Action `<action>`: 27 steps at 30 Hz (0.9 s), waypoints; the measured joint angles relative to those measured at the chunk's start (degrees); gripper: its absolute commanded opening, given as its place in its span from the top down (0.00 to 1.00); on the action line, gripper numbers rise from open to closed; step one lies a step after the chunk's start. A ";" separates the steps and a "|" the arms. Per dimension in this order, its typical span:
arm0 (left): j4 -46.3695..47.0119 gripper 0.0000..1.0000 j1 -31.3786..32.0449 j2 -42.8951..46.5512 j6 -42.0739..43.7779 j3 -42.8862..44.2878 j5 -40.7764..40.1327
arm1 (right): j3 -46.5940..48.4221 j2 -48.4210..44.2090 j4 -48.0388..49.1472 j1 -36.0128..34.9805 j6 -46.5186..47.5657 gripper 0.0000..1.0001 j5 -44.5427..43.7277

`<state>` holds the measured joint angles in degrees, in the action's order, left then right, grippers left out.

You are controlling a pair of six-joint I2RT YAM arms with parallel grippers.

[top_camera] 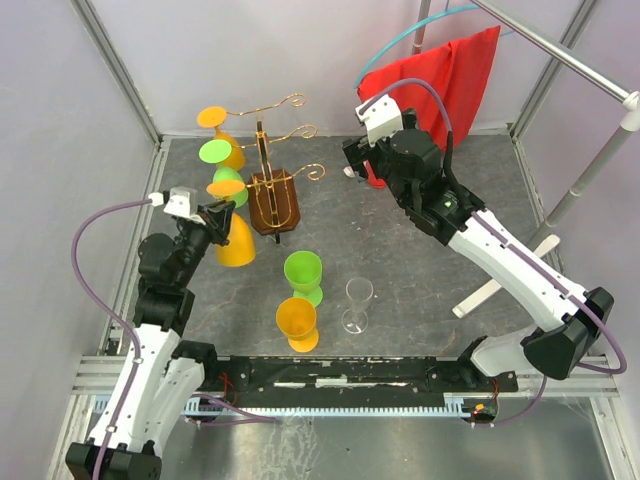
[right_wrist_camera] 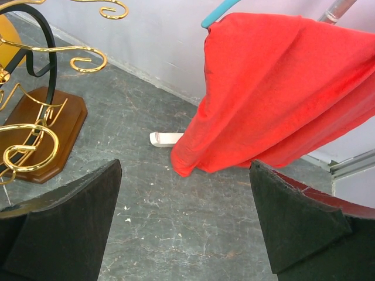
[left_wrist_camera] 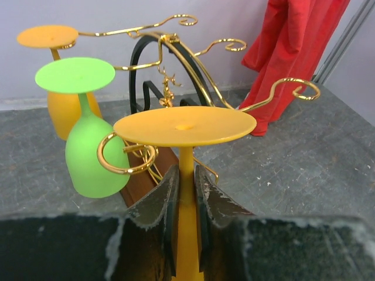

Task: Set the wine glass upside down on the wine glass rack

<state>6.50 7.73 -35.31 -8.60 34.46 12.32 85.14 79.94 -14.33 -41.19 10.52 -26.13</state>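
An orange wine glass hangs upside down, foot up, with my left gripper shut on its stem. Its foot sits level with the front gold curl of the wine glass rack, and the stem is just right of that curl. In the top view the left gripper holds the glass's stem left of the rack's brown base. A green glass and another orange glass hang upside down on the rack's arms. My right gripper is open and empty, to the right of the rack.
A green glass, an orange glass and a clear glass stand on the table in front. A red cloth hangs from a rail at the back right, with a small white object below it.
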 measured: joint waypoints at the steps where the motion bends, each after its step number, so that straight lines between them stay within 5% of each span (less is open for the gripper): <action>1: 0.55 0.97 0.00 -0.02 -0.17 -0.76 -0.15 | 0.00 0.04 0.00 0.00 -0.02 0.02 0.04; 27: 30.21 0.97 0.00 -8.11 -3.74 -15.82 -10.36 | 0.00 0.79 -0.11 0.81 0.22 0.02 0.61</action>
<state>36.71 7.73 -43.42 -12.34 18.63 1.96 85.14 80.73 -14.44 -40.38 10.74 -25.52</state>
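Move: The open scroll at the near left end of the wine glass rack's lowest arm lies about 5 cm ahead of the left hand and 2 cm to its left, roughly level with the fingers. The green hanging glass is some 9 cm ahead and 3 cm left, the orange hanging glass some 15 cm ahead and 3 cm left; the rack post is 6 cm ahead and 7 cm right. From the right hand the scroll is about 26 cm left, 7 cm back and 7 cm lower. The upside-down orange wine glass, still pinched by its stem in the left fingers, is lowered about 5 cm while easing left, then carried forward some 3.5 cm in all, towards the near left scroll of the rack. The wrist turns about 10 degrees counter-clockwise and tips slightly up; the grip keeps closed and the stem comes against the rack's scroll. ##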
